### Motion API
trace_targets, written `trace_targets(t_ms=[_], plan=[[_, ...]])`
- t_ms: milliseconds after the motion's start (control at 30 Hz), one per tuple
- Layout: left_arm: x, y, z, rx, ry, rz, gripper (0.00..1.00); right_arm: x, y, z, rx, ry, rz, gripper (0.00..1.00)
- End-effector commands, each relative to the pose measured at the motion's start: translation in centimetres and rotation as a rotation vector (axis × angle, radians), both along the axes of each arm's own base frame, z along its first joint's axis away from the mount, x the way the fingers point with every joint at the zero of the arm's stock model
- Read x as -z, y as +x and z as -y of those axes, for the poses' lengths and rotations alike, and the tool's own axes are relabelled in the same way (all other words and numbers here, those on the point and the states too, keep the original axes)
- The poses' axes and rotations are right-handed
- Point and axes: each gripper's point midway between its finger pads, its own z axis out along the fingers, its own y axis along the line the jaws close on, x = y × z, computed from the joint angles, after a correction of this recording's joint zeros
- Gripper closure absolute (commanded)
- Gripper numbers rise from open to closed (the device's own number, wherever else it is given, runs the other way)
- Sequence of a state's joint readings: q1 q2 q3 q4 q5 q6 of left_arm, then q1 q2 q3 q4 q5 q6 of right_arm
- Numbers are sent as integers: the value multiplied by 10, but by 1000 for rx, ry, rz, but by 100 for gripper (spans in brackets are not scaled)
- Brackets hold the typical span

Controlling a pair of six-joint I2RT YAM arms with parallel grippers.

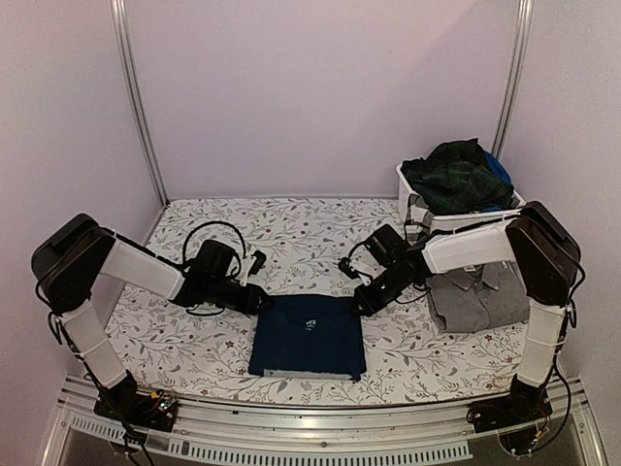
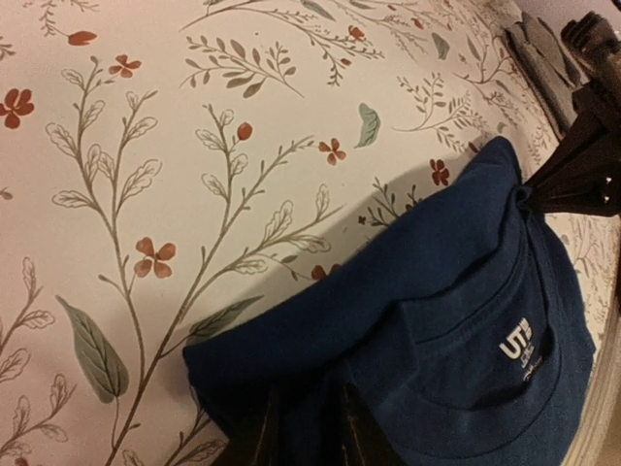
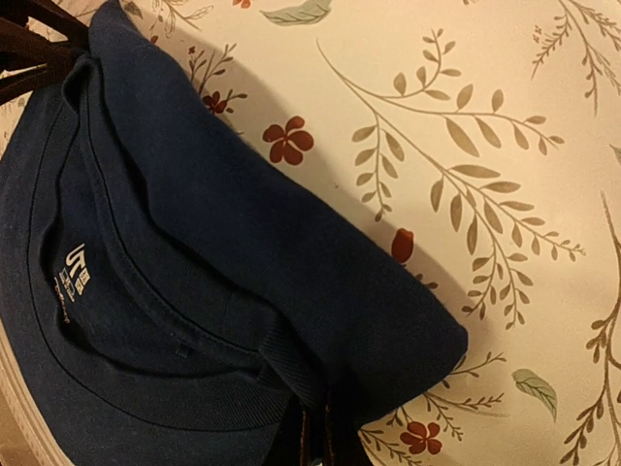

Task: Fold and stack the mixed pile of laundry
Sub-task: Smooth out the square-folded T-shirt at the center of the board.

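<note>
A folded navy blue garment (image 1: pixel 309 335) lies flat on the floral cloth near the front, its collar and white label (image 2: pixel 516 345) facing up. At its far left corner my left gripper (image 1: pixel 260 301) has its fingers (image 2: pixel 262 437) pressed on either side of a fold of the navy cloth. At the far right corner my right gripper (image 1: pixel 361 303) is pinched tight on the cloth's edge (image 3: pixel 315 442). A grey garment (image 1: pixel 480 296) lies folded to the right. A dark green plaid garment (image 1: pixel 456 175) is heaped in the white bin (image 1: pixel 412 199).
The white bin stands at the back right, against the wall. The floral table cloth (image 1: pixel 291 233) covers the whole table. Metal rails run up the back corners and along the front edge. Loose cables loop above both wrists.
</note>
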State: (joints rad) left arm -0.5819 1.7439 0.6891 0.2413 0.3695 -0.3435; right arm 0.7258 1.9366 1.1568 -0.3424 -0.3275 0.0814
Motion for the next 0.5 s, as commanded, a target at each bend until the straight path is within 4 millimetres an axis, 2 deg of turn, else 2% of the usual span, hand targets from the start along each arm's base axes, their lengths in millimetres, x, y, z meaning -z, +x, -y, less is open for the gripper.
trace_targets(t_ms=[0, 67, 200, 333, 467], plan=[[-13, 2, 8, 22, -9, 44, 86, 5, -1, 7, 1, -34, -14, 98], [-24, 4, 6, 9, -13, 65, 94, -3, -1, 5, 0, -24, -9, 98], [-38, 5, -1, -22, 3, 87, 100, -20, -1, 7, 8, -8, 14, 98], [-50, 7, -1, -32, -7, 117, 100, -34, 7, 9, 24, -2, 54, 98], [-44, 14, -1, -43, 11, 114, 100, -36, 23, 13, 41, -3, 73, 98]])
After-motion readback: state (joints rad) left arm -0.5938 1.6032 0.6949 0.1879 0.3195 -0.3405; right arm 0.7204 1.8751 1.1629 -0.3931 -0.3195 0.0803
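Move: Between the two hands lies the folded navy T-shirt, its middle about 10 cm to the left hand's right and 9 cm back of it; from the right hand it is 11 cm left and 8 cm back, barely below both. The right fingers already hold the collar's right end. The folded grey shirt lies some 28 cm to the right hand's right and 3 cm ahead, the laundry basket equally far right, about 26 cm ahead. Closing from part-open to shut, the left fingers pinch the left end of the T-shirt's collar, then rise almost straight up about 4.5 cm, the fingers tipping slightly, some 5 degrees. The right hand keeps its shut grip on the collar's other end and follows a little later, lifting only about 2 cm. ##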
